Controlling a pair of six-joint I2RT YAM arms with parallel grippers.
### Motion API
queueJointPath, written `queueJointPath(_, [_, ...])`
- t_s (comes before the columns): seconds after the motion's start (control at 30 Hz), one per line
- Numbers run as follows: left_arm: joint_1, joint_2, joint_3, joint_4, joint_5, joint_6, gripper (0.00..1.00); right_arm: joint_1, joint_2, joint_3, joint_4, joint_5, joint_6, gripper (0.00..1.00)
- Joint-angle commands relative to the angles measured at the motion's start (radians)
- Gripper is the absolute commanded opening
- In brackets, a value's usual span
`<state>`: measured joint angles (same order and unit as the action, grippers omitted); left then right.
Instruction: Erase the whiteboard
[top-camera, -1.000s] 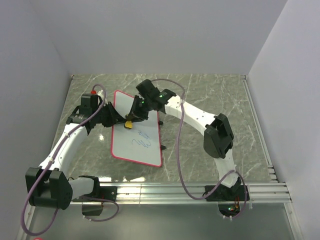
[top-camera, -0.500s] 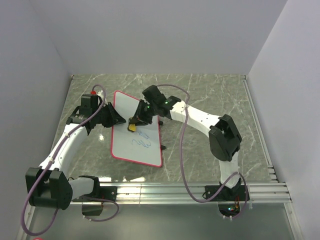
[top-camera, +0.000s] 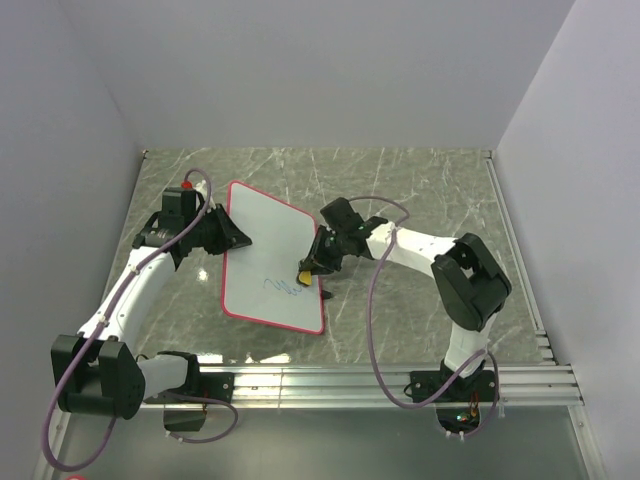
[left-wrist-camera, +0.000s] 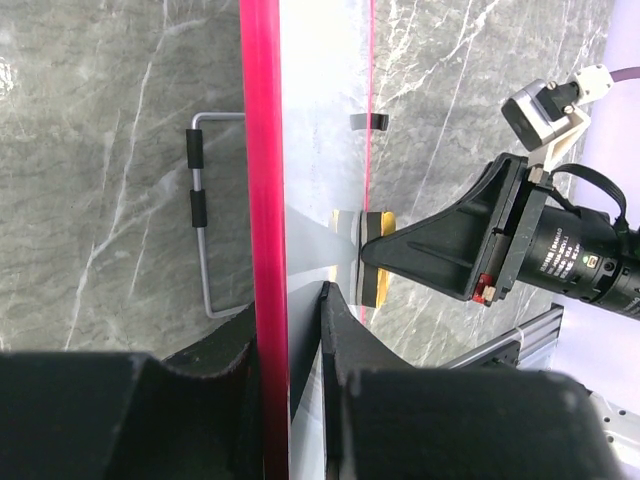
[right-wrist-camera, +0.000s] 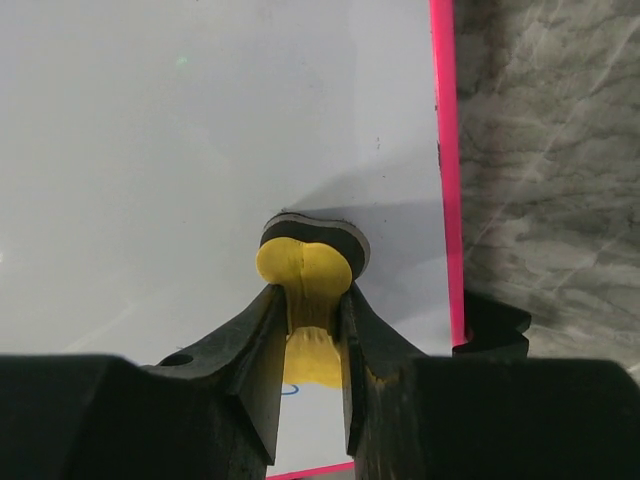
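Observation:
The whiteboard (top-camera: 268, 235), white with a red-pink rim, lies at the table's left centre, and a blue scribble (top-camera: 282, 287) shows on its near half. My left gripper (top-camera: 236, 240) is shut on the board's left rim (left-wrist-camera: 265, 180), one finger on each face. My right gripper (top-camera: 306, 271) is shut on the yellow eraser (top-camera: 304, 277). The eraser's dark pad (right-wrist-camera: 312, 236) presses on the board near its right rim (right-wrist-camera: 446, 150). In the left wrist view the eraser (left-wrist-camera: 384, 226) meets the white face (left-wrist-camera: 320, 120). My right gripper (right-wrist-camera: 312, 300) pinches the eraser's waist (right-wrist-camera: 305, 268).
A bent wire stand (left-wrist-camera: 203, 230) is underneath the raised board. A small black clip (top-camera: 326, 294) sits at the board's right rim. Aluminium rails (top-camera: 380, 380) run along the near edge, and grey walls close the left, back and right.
My right gripper has dragged the eraser from the board's upper middle toward its right rim. The upper blue strokes are gone. The left gripper has kept its hold.

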<state>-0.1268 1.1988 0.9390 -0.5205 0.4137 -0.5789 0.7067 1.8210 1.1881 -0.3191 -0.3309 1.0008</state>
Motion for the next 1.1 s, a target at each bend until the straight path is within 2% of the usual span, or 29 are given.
queueJointPath(0.0, [-0.076,0.033,-0.035,-0.069,-0.092,0.148,0.0,0.1,0.072,0.031,-0.143,0.081,-0.041,0.0])
queueJointPath(0.07, [-0.077,0.031,-0.034,-0.07,-0.096,0.149,0.0,0.132,0.064,0.103,-0.153,0.078,-0.062,0.0])
queueJointPath(0.2, [-0.082,0.031,-0.037,-0.067,-0.102,0.148,0.01,0.235,0.041,0.343,-0.063,-0.003,-0.122,0.0])
queueJointPath(0.3, [-0.083,0.036,-0.034,-0.062,-0.11,0.146,0.0,0.293,0.073,0.497,-0.087,-0.033,-0.142,0.0])
queueJointPath(0.37, [-0.082,0.044,-0.029,-0.062,-0.112,0.143,0.0,0.309,0.083,0.53,-0.11,-0.021,-0.162,0.0])
queueJointPath(0.53, [-0.082,0.045,-0.028,-0.065,-0.115,0.14,0.0,0.316,0.025,0.365,-0.06,-0.007,-0.133,0.0])
queueJointPath(0.67, [-0.082,0.045,-0.029,-0.065,-0.115,0.139,0.0,0.298,-0.026,0.208,-0.061,0.087,-0.122,0.0])
queueJointPath(0.87, [-0.083,0.038,-0.022,-0.084,-0.112,0.134,0.0,0.188,-0.069,-0.121,-0.009,0.147,-0.071,0.0])
queueJointPath(1.07, [-0.083,0.022,-0.011,-0.111,-0.125,0.139,0.0,0.151,-0.031,-0.24,-0.031,0.222,-0.042,0.0])
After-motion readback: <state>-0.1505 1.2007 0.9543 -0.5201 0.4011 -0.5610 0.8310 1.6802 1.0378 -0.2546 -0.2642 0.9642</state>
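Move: The right hand has the yellow eraser on the slanted whiteboard; the last blue scribble lies about 5 cm to its left, 2 cm back and 3 cm higher. The black clip is some 3 cm back, 5 cm right and 5 cm below, the board's near edge about 9 cm back and 5 cm left, 2 cm higher. From the left hand, at the raised edge, the scribble is roughly 9 cm right, 6 cm back and 7 cm below. Right hand, still gripping the eraser, wipes some 20 cm up-left and back across the scribble, then down-right again. ##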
